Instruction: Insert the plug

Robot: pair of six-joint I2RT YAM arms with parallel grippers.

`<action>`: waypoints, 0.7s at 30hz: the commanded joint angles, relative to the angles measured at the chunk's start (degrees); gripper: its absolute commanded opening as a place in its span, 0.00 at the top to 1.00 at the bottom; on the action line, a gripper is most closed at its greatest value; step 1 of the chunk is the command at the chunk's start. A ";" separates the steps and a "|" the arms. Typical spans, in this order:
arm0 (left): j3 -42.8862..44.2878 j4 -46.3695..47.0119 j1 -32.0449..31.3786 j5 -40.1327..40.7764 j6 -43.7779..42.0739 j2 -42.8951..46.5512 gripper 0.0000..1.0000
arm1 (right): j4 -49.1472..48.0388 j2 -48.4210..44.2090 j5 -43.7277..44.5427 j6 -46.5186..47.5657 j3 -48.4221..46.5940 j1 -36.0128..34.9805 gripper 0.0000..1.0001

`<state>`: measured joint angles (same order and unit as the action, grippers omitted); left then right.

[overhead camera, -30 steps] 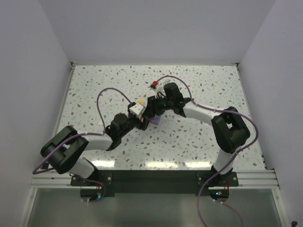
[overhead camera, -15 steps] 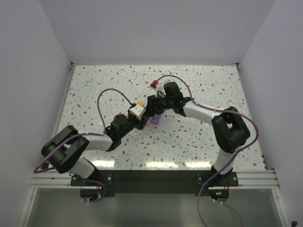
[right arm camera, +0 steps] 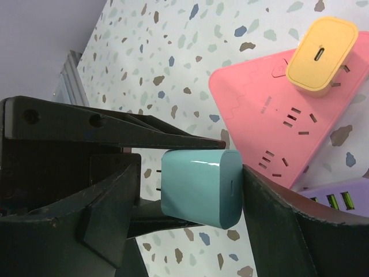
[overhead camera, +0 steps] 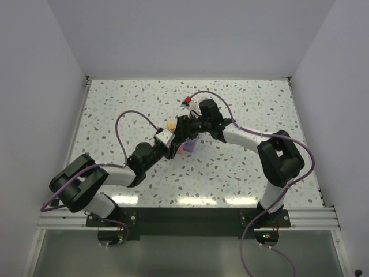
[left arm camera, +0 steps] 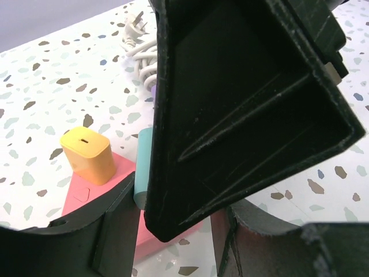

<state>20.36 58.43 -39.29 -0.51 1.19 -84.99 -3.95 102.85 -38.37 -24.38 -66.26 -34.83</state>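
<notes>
A teal plug (right arm camera: pixel 199 187) sits between my right gripper's (right arm camera: pixel 190 173) fingers. Its port face touches the right finger (right arm camera: pixel 277 219). Its short prongs point at the left finger (right arm camera: pixel 86 225), with a small gap. My left gripper's thin fingers (right arm camera: pixel 115 133) lie along the plug's two sides and appear to clamp it. In the left wrist view only the plug's edge (left arm camera: pixel 141 173) shows beside my left gripper (left arm camera: pixel 173 231); a right finger (left arm camera: pixel 248 115) hides the rest. The pink power strip (right arm camera: pixel 259 109) lies close by, with an orange plug (right arm camera: pixel 320 55) in it. From above, both grippers (overhead camera: pixel 176 139) meet over the strip (overhead camera: pixel 180 149).
A purple power strip (right arm camera: pixel 337 199) lies against the pink one and also shows from above (overhead camera: pixel 192 144). A coiled white cable with a plug (left arm camera: pixel 138 43) lies beyond. A small red part (overhead camera: pixel 185 101) sits on my right wrist's camera cable. The table is speckled, with white walls around it.
Both grippers have shifted slightly to the left, the left one also down and the right one up. The right wrist's white mount still shows from above.
</notes>
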 commanded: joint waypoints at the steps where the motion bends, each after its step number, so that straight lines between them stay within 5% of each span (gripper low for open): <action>1: -1.20 6.07 -0.26 0.34 -0.93 2.11 1.00 | -4.92 -0.10 -3.38 -3.04 0.16 -0.50 0.26; 14: -6.03 11.00 -0.26 2.80 -2.51 7.47 1.00 | -12.84 0.69 -7.77 -9.98 2.80 1.52 0.39; 21: -6.56 11.35 -0.35 3.33 -2.86 7.82 1.00 | -19.60 1.83 -11.99 -14.20 3.59 1.52 0.57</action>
<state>14.13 64.16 -39.42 1.98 -0.12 -78.56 -17.78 103.98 -46.30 -35.73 -63.24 -33.21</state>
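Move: The teal plug sits in the left hand's fingers, about 0 cm off, and lies level fore-and-aft with the right hand, roughly 1 cm left and 1 cm below it. From the left hand, the pink socket block is some 4 cm ahead, 1 cm right and 10 cm down; the yellow plug is about 9 cm ahead, 2 cm left and 7 cm down; the purple strip is 5 cm ahead, 8 cm right and 10 cm down. Left hand draws the gripped teal plug about 3 cm up-left and slightly back; right rises 2 cm, tilting fingertips up, half-closing. ##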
